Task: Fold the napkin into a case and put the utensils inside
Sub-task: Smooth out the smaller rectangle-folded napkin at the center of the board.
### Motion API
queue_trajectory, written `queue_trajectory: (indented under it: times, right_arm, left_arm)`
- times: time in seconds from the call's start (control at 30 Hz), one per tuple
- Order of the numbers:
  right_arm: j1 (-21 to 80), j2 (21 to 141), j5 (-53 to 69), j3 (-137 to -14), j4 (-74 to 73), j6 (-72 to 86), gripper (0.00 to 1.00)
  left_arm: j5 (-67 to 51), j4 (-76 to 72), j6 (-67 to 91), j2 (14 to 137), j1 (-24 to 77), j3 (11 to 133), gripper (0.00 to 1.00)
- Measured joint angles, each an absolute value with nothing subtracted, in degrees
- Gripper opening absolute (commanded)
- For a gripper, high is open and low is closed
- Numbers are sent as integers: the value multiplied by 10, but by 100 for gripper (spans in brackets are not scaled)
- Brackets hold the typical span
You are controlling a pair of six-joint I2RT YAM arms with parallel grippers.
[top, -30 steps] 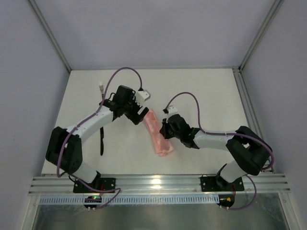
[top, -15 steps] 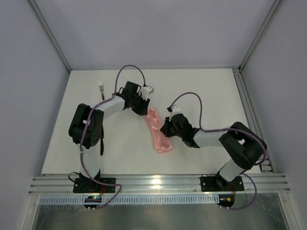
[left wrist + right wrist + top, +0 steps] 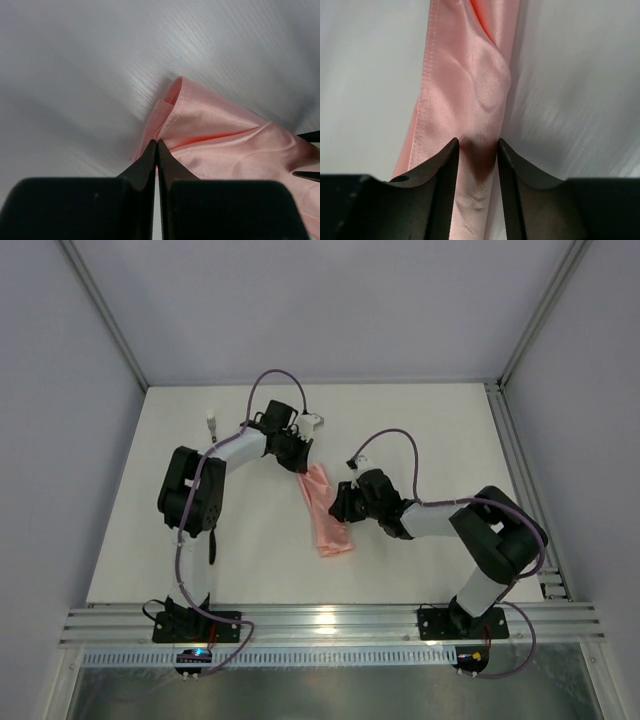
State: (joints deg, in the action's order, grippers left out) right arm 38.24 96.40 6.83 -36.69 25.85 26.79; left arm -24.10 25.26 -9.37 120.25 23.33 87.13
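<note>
The salmon-pink napkin lies folded into a narrow strip, running from the table's middle toward the near edge. My left gripper is at the strip's far end. In the left wrist view its tips are shut, pinching the napkin's hemmed corner. My right gripper sits at the strip's right edge. In the right wrist view it stands open astride a ridge of the napkin. One black utensil shows only its end below the left arm's elbow.
A small white object lies at the back left of the white table. Metal frame posts and grey walls enclose the table. An aluminium rail runs along the near edge by the arm bases.
My left gripper moved to the napkin's far end and shut on it. My right gripper went from shut to open. The strip now lies straighter.
</note>
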Motion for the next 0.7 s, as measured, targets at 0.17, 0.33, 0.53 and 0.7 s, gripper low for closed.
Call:
queue_trajectory:
  times: [0.17,0.33,0.53,0.7]
  right_arm:
    - [383,909,42,-389,154,213,45]
    - [407,806,1,-393,82,152,50]
    - [496,780,6,-395,47,119,57]
    - [543,844,-7,-442,-10,115,61]
  left_arm:
    - [-243,261,-98,1203,232,872,0]
    - [-246,265,-103,1203,232,872,0]
    - [-246,270,-112,1203,232,872,0]
    - [-247,274,-120,1203,232,872,0]
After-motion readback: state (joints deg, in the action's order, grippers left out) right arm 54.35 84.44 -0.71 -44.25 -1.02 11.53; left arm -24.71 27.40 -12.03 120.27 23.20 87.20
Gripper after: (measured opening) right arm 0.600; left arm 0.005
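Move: The left hand's shut fingertips are on the napkin's far end. The napkin's near-left corner lies some 20 cm back and 4 cm right of that hand. From the right hand, low at the napkin's right edge, the near-left corner is about 9 cm back and 3 cm left, with the pinned far end 10 cm ahead and 7 cm left. The fork stands about 21 cm left and 7 cm ahead of the left hand. Free the half-open right fingers from the napkin's right edge, rising about 7 cm with a small swing to the right. Then carry them back about 8 cm and leftward, sinking again over the near-left corner while opening wider and turning some 20 degrees counter-clockwise. Keep the left fingers shut and pinning the far end. ##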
